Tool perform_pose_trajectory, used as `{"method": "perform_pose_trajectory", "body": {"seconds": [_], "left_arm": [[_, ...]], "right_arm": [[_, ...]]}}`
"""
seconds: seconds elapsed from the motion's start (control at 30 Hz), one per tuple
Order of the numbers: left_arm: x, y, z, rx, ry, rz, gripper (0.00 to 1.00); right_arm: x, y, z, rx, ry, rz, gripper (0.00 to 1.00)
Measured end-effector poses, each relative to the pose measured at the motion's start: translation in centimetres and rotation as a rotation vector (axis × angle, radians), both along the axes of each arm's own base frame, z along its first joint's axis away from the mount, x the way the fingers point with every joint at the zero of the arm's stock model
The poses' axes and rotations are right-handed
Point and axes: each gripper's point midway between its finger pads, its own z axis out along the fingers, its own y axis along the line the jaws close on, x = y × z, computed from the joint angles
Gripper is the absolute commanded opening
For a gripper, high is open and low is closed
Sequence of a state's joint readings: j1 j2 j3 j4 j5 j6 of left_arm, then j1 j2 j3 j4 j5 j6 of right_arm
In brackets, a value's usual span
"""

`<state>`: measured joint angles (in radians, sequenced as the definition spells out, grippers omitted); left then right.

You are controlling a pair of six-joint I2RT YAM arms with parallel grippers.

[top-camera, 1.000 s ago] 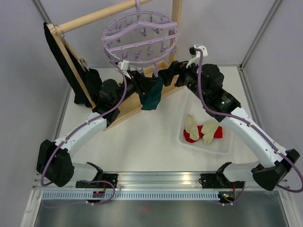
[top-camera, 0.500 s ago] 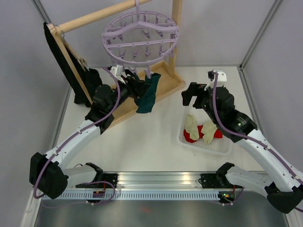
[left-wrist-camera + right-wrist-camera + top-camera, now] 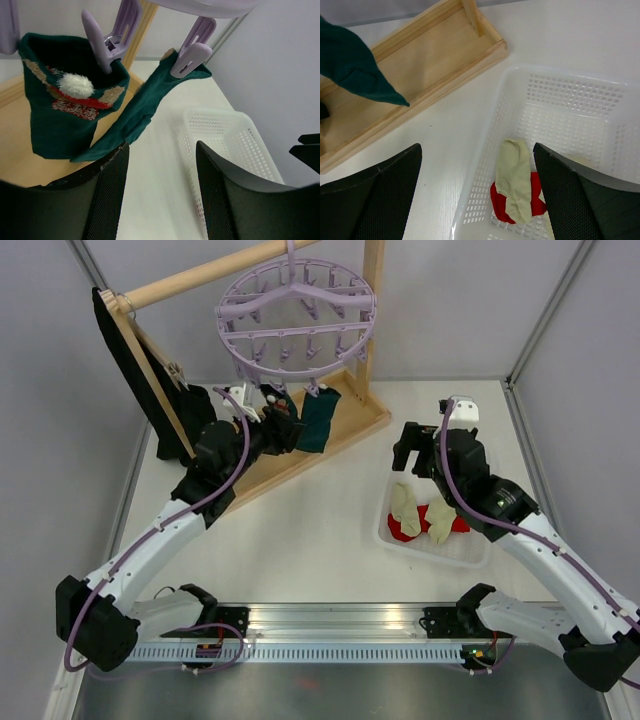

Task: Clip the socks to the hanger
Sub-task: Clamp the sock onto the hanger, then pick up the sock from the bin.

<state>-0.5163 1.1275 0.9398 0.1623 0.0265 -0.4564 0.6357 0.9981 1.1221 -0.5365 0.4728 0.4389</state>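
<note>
The lavender hanger [image 3: 280, 298] hangs from the wooden rack's pole. Two dark teal socks hang from its clips: a patterned sock [image 3: 62, 120] with a white pom, and a plain teal sock [image 3: 147, 105] under a lavender clip [image 3: 192, 55]. My left gripper [image 3: 160, 192] is open just below and in front of them, with nothing between its fingers; from above it [image 3: 288, 426] sits beside the teal sock [image 3: 320, 422]. My right gripper [image 3: 480, 200] is open over the white basket [image 3: 570, 90]. In the basket lie a cream sock [image 3: 515, 182] and a red sock [image 3: 500, 206].
The wooden rack [image 3: 200, 275] has a tray-like base [image 3: 420, 75] lying diagonally at the back of the table. A long black cloth [image 3: 140, 370] hangs on its left side. The basket [image 3: 470, 552] sits right of centre, with another cream sock [image 3: 442, 516] in it.
My left gripper has opened, let go of the teal sock and drawn back; the sock now hangs from its clip. My right arm has pulled away from the hanger to above the basket.
</note>
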Motion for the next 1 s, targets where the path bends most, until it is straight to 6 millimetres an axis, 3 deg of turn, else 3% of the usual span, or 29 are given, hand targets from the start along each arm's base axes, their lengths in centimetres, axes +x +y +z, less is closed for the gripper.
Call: {"method": "perform_pose_trajectory", "body": {"seconds": [0.2, 0.4, 0.57, 0.73, 1.0], "left_arm": [[-1.1, 0.9, 0.9, -0.001, -0.006, 0.015, 0.61], [-2.3, 1.3, 2.3, -0.018, -0.035, -0.001, 0.61], [-3.0, 1.4, 2.3, -0.017, -0.033, -0.017, 0.61], [-3.8, 1.4, 1.5, -0.006, -0.012, -0.040, 0.61], [-5.3, 1.4, 1.5, -0.007, -0.012, -0.082, 0.61]], "right_arm": [[0.9, -1.1, -2.7, -0.050, 0.080, -0.072, 0.98], [0.8, -3.7, -9.3, -0.085, 0.214, -0.144, 0.94], [1.3, -6.2, -15.2, -0.085, 0.342, -0.210, 0.72], [3.1, -5.9, -18.6, -0.050, 0.409, -0.207, 0.60], [5.0, -4.2, -22.7, -0.025, 0.477, -0.155, 0.57]]}}
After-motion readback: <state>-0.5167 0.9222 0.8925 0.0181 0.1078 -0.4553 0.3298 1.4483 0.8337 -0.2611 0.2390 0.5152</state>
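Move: The left pale sock in the basket lies about 27 cm below the right hand, some 2 cm ahead and 5 cm to its right. The red sock partly under it is about 11 cm right of that hand and level with it fore and aft; the second pale sock is 14 cm right, also level. From the left hand, the left pale sock is roughly 28 cm right, 3 cm back and 30 cm down. Towards the left pale sock in the basket, the right hand plunges about 23 cm, easing forward some 5 cm and swinging right before drifting slightly back left. Its fingers tip down nearly 30 degrees and narrow from wide open to a bit over half, still empty. The left hand, open and empty, backs about 5 cm away from the hung green socks. ##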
